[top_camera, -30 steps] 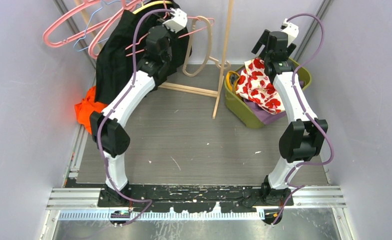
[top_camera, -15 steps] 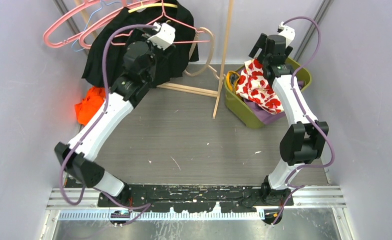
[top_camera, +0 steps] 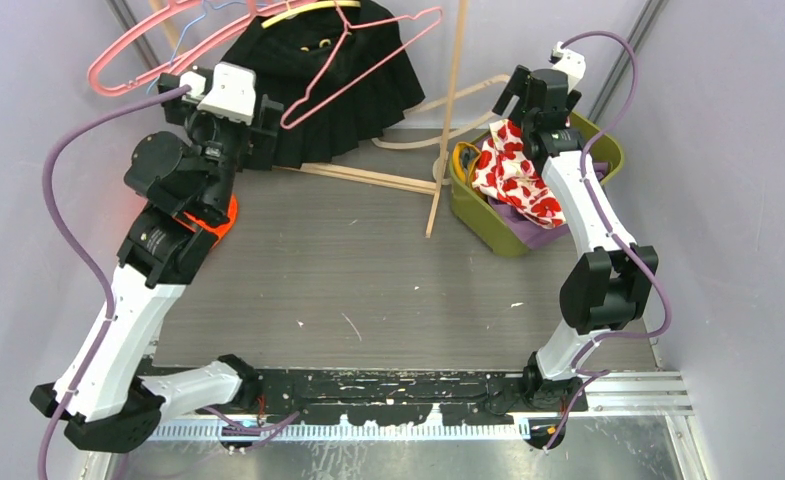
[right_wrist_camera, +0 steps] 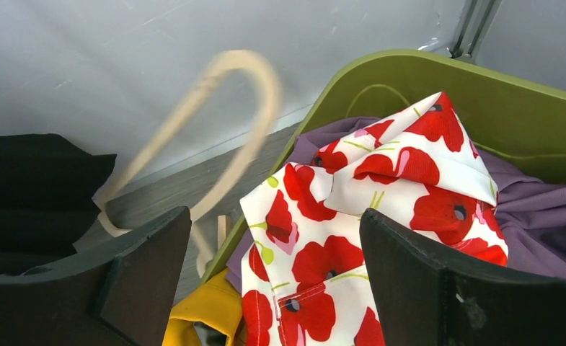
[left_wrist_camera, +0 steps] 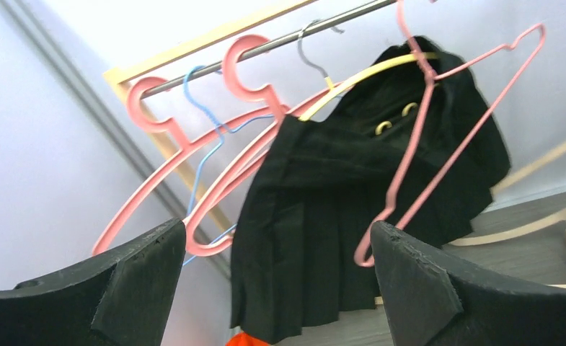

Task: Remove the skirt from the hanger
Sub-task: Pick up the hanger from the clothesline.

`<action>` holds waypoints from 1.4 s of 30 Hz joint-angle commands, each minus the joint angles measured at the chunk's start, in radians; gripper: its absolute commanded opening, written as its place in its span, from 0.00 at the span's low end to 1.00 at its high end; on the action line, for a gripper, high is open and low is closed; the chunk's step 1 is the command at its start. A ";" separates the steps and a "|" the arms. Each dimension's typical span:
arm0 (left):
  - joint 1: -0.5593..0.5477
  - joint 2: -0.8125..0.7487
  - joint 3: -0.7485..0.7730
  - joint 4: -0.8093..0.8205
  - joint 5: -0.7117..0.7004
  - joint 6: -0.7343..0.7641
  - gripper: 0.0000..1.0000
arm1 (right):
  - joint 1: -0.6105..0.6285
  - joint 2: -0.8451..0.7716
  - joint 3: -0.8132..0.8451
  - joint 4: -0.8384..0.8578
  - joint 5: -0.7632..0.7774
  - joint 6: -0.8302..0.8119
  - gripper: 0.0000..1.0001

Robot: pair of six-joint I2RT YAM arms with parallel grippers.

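Note:
The black pleated skirt [top_camera: 353, 90] hangs on a yellow hanger [top_camera: 298, 12] from the rail at the back left. In the left wrist view the skirt [left_wrist_camera: 337, 209] fills the middle, draped over the yellow hanger [left_wrist_camera: 370, 72], with a pink wire hanger [left_wrist_camera: 438, 144] across its front. My left gripper [top_camera: 222, 98] is open, to the left of the skirt and apart from it; nothing lies between its jaws [left_wrist_camera: 276, 238]. The right gripper [top_camera: 533, 95] stands open and empty above the basket [right_wrist_camera: 274, 220].
Several pink hangers [top_camera: 138, 55] and a blue one [left_wrist_camera: 197, 94] hang left of the skirt. An orange cloth [top_camera: 213, 215] lies below the left gripper. A green basket [top_camera: 608, 150] holds a red-poppy cloth [right_wrist_camera: 381, 209]. A wooden post [top_camera: 446, 130] and a beige hanger [right_wrist_camera: 215, 108] stand between.
The left arm has swung back and to the left, away from the skirt. The skirt and pink hanger have swung right. The beige hanger is moving. The right arm has barely moved.

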 commanded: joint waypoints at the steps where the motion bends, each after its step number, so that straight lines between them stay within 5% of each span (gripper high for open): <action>1: 0.006 0.039 -0.028 0.020 -0.142 0.105 0.98 | 0.009 -0.063 0.024 0.044 0.006 -0.009 0.91; 11: 0.260 0.220 0.106 0.001 -0.023 -0.079 0.99 | 0.011 -0.077 0.011 0.052 0.000 -0.004 0.91; 26: 0.295 0.403 0.437 -0.011 0.090 0.034 0.99 | 0.011 -0.059 -0.008 0.069 0.021 -0.016 0.92; 42: 0.419 0.648 0.591 0.041 0.349 -0.218 0.99 | 0.006 -0.027 0.025 0.069 0.060 -0.078 0.93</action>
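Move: The yellow hanger holding the black skirt has its neck some 25 cm ahead of my left hand, 8 cm to its right and about 8 cm above it. The skirt hangs about 25 cm ahead, 12 cm right and 8 cm lower than this hand. The nearer thick pink hanger is 20 cm ahead, 5 cm left and slightly above; the thin pink hanger is 20 cm ahead and 16 cm right, about level. From my right hand, the yellow hanger is roughly 5 cm ahead, 41 cm left and 28 cm up. With my left fingers kept wide open, I swing forward and left while dipping, turning the hand some 15 degrees counter-clockwise. Then I rise about 12 cm, easing back slightly, before reaching forward again and sinking towards the yellow hanger's neck under the rod, with most of the turn undone. In all that brings me about 20 cm forward; nothing is gripped yet. ##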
